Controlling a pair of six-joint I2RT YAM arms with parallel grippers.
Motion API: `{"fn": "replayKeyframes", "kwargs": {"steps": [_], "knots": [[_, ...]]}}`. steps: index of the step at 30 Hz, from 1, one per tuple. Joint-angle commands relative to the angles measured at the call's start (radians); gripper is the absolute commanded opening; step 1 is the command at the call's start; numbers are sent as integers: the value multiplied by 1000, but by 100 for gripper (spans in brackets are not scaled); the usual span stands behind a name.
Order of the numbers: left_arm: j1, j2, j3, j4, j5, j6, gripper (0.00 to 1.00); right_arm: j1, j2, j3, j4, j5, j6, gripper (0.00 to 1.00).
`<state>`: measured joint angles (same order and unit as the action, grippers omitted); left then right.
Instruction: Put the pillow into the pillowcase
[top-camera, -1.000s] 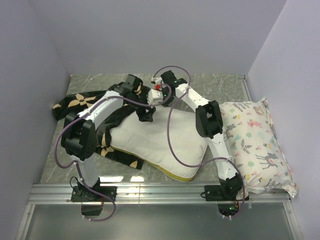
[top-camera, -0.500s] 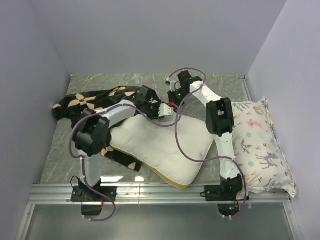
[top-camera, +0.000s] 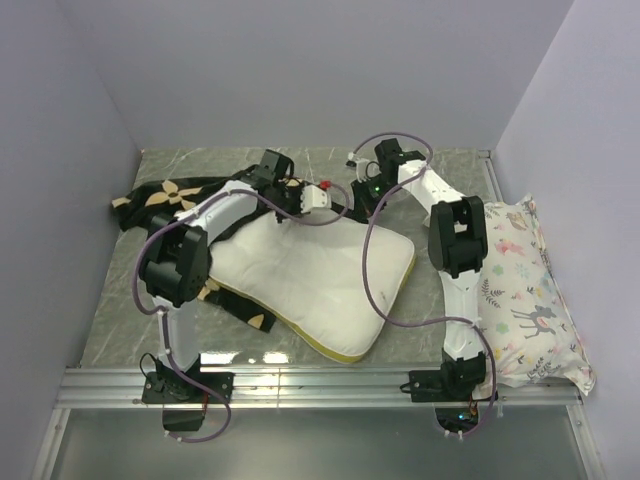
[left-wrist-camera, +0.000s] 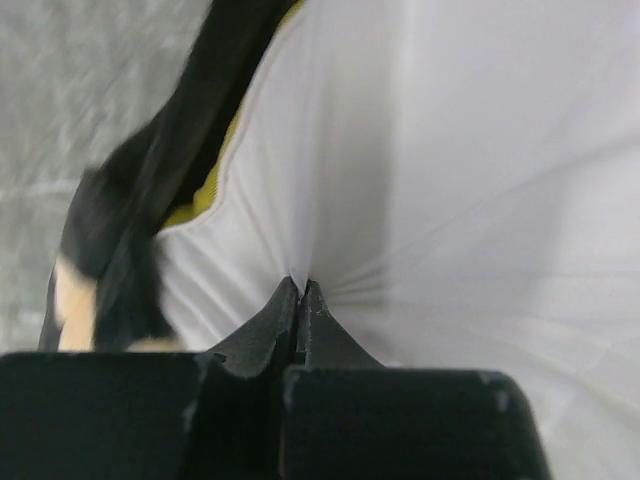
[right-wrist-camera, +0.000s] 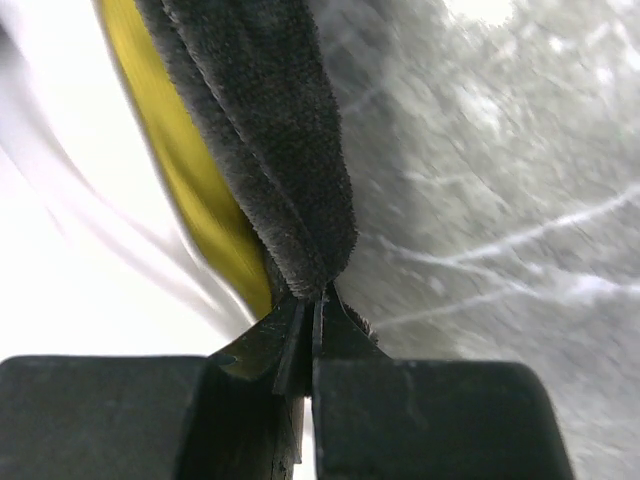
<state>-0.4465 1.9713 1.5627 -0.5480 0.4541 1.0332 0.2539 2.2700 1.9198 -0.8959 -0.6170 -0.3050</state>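
Note:
The white pillow (top-camera: 320, 275) with its yellow band (top-camera: 335, 350) lies mid-table, its left part over the black flower-print pillowcase (top-camera: 165, 195). My left gripper (top-camera: 338, 204) is at the pillow's far edge. In the left wrist view it is shut (left-wrist-camera: 301, 287) on a pinch of white pillow (left-wrist-camera: 450, 180) fabric, with the pillowcase (left-wrist-camera: 150, 230) to its left. My right gripper (top-camera: 360, 200) is right beside it. In the right wrist view it is shut (right-wrist-camera: 315, 297) on a fold of the black pillowcase (right-wrist-camera: 265, 130) edge, next to the pillow's yellow band (right-wrist-camera: 185, 185).
A deer-print pillow (top-camera: 515, 290) lies along the right wall. Grey walls close in the marble table (top-camera: 440, 170) on the left, the back and the right. An aluminium rail (top-camera: 320, 385) runs along the near edge by the arm bases.
My left gripper has shut on the pillow's fabric at its far edge. The right gripper moved right, still shut on the pillowcase edge. The pillow shifted slightly towards the back.

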Motion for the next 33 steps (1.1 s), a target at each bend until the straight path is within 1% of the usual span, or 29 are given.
{"fn": "replayKeyframes", "kwargs": {"steps": [1,2,5,6,8,10,12,13,15,16,17,18,19,20,21,22,23,24,25,26,28,29,30,31,32,33], "knots": [[114,-12,65,5,-264,11,0,-53,-89,-53,-188,82,-91,0],[129,0,72,13,-299,13,0,-64,-96,-65,-193,88,-114,0],[156,35,92,62,-344,5,0,-87,-127,-105,-193,123,-146,0],[161,50,105,65,-385,-8,0,-103,-129,-105,-198,138,-154,0],[170,92,144,71,-414,-33,0,-122,-121,-88,-199,143,-158,0],[169,112,180,45,-391,-84,0,-127,-98,-44,-215,126,-155,0],[144,112,194,34,-359,-137,0,-117,-78,-9,-230,99,-137,0],[132,101,192,33,-318,-153,0,-96,-70,36,-239,79,-131,0],[89,93,198,10,-275,-229,0,-78,-60,91,-256,53,-118,0],[54,92,206,13,-252,-270,3,-64,-61,102,-253,39,-106,6],[36,95,217,7,-244,-354,8,-58,-61,113,-256,37,-91,37],[19,103,235,-7,-247,-404,15,-54,-66,126,-261,46,-77,48],[5,115,285,-29,-226,-451,23,-57,-70,142,-252,65,-59,55],[-3,118,313,-53,-204,-538,38,-64,-78,142,-244,116,-27,66],[-3,116,335,-79,-195,-585,46,-68,-105,133,-213,158,-10,70],[6,103,358,-90,-201,-628,53,-77,-121,125,-195,192,9,72],[17,87,364,-104,-190,-681,55,-97,-136,124,-186,233,30,72],[34,68,365,-124,-169,-703,56,-108,-170,125,-164,247,43,72],[55,10,341,-116,-134,-735,57,-114,-188,122,-155,252,55,72],[118,-24,324,-100,-77,-825,66,-116,-211,116,-143,243,70,72],[188,-102,289,-81,-16,-912,69,-113,-289,67,-86,191,98,72],[257,-121,284,-87,7,-976,69,-105,-312,47,-68,162,131,73],[290,-133,284,-98,3,-996,70,-73,-344,21,-48,120,142,73],[349,-149,283,-130,-8,-1006,70,-44,-357,10,-41,109,155,74],[377,-155,278,-147,-26,-998,70,-15,-366,-1,-38,106,153,74],[402,-158,272,-165,-75,-980,70,58,-375,-21,-31,118,150,74]]}}
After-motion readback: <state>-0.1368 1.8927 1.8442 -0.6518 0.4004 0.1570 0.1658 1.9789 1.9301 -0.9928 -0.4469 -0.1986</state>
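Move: The left hand's shut fingers are on the pillow's white cover near its far edge, the pillow's middle lying about 16 cm back, 5 cm right and 5 cm below; the bunched pillowcase sits some 27 cm left, 4 cm ahead and 7 cm below. The right hand still pinches the pillowcase's dark edge right at its fingertips, with the pillow's middle about 16 cm back, 15 cm left and 3 cm below. Left drags its pinch 6 cm forward-left, right draws the pillowcase edge 3 cm right; both release and rise 12 cm. ##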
